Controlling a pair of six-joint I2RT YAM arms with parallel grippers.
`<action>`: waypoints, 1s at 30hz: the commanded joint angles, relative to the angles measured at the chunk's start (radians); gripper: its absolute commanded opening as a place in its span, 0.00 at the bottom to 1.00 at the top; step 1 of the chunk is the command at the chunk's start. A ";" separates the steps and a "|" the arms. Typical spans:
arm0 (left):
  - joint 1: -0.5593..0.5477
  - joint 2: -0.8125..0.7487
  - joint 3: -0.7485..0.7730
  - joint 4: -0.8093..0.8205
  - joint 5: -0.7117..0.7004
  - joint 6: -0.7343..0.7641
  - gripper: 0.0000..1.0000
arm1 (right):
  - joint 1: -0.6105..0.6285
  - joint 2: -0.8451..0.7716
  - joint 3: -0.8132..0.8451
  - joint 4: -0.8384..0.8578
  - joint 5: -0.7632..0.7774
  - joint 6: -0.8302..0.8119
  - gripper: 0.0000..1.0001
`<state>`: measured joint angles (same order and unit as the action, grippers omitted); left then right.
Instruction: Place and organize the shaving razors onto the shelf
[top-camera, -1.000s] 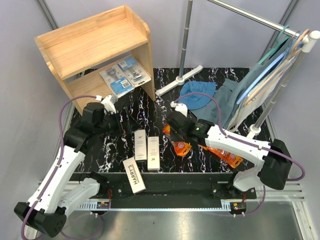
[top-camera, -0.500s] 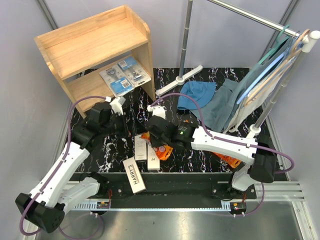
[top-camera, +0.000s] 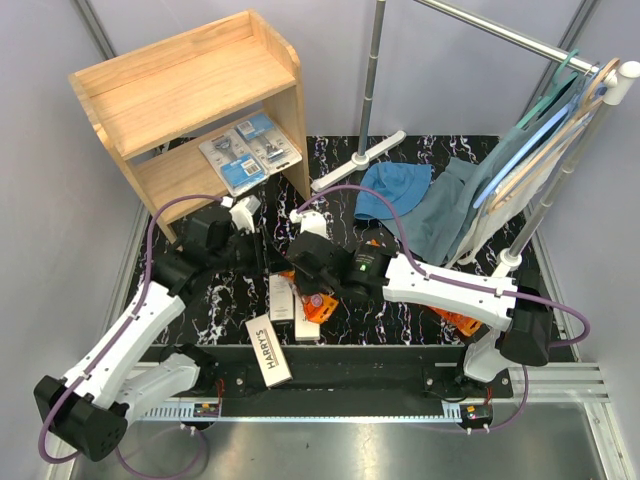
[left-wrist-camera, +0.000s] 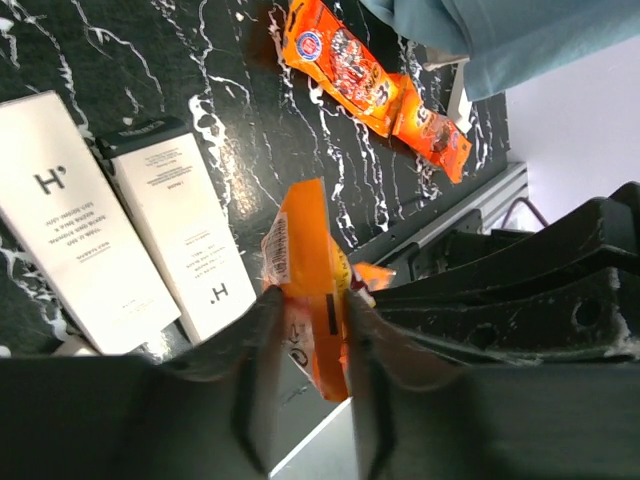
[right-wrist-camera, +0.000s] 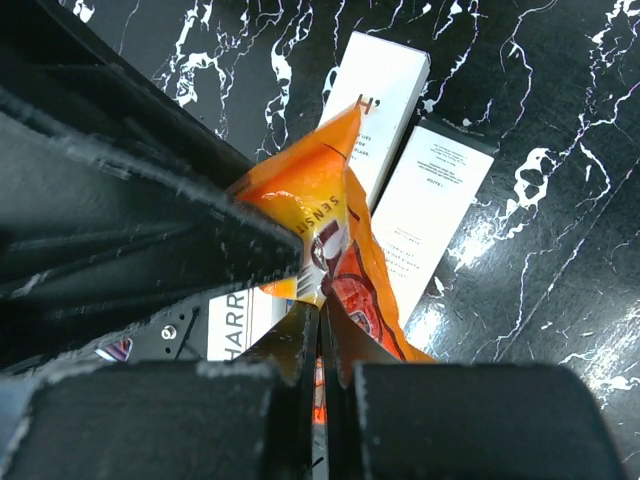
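Note:
An orange razor pack (left-wrist-camera: 310, 255) hangs above the black mat, gripped from one side. My left gripper (left-wrist-camera: 305, 300) is closing on its lower edge, a finger at each face. Pinching its other end is my right gripper (right-wrist-camera: 322, 310), shut. Under them lie two white Harry's boxes (top-camera: 281, 292) side by side, with a third (top-camera: 268, 350) near the front edge. Blue blister packs (top-camera: 248, 150) sit on the lower level of the wooden shelf (top-camera: 180, 85). Two more orange packs (left-wrist-camera: 340, 60) lie on the mat farther right.
A metal clothes rack (top-camera: 372, 70) stands at the back right, its white foot bar (top-camera: 358, 160) on the mat. Blue cloths (top-camera: 395, 190) lie and hang beside it. Both arms crowd the middle of the mat (top-camera: 220, 300).
My right gripper carried the orange pack leftward over the white boxes. The left gripper moved right to meet it and began closing from wide open onto the pack.

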<state>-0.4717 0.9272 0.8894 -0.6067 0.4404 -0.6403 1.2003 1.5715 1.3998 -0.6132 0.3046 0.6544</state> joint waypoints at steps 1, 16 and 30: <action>-0.015 0.007 -0.007 0.065 0.044 -0.004 0.12 | 0.016 -0.033 0.021 0.043 0.037 -0.012 0.02; -0.019 -0.011 -0.012 0.065 0.020 0.001 0.00 | 0.018 -0.177 -0.119 0.115 0.097 0.033 0.82; -0.019 -0.031 -0.013 0.087 -0.006 0.021 0.00 | -0.059 -0.545 -0.448 0.338 0.024 0.172 1.00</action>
<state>-0.4854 0.9306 0.8745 -0.5812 0.4477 -0.6388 1.1854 1.1069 1.0176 -0.3923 0.3878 0.7563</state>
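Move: The orange razor pack hangs between my hands, its top end between my left fingers, which are not yet shut. Its middle is about 4 cm back, 4 cm right and 4 cm below my left hand. From my right hand, which still pinches it, that middle lies roughly 2 cm back, level sideways and 3 cm below. On the table, 11 cm below my left hand, the left white box is about 6 cm back and 1 cm left, the right white box 8 cm back and 5 cm right. I shut my left fingers on the top end of the orange pack and hold that hand practically still. Then my right hand, which has stayed on the pack, opens wide, lets go and draws away to the right about 7 cm and up some 5 cm, rolling roughly 20 degrees so its left side rises. ##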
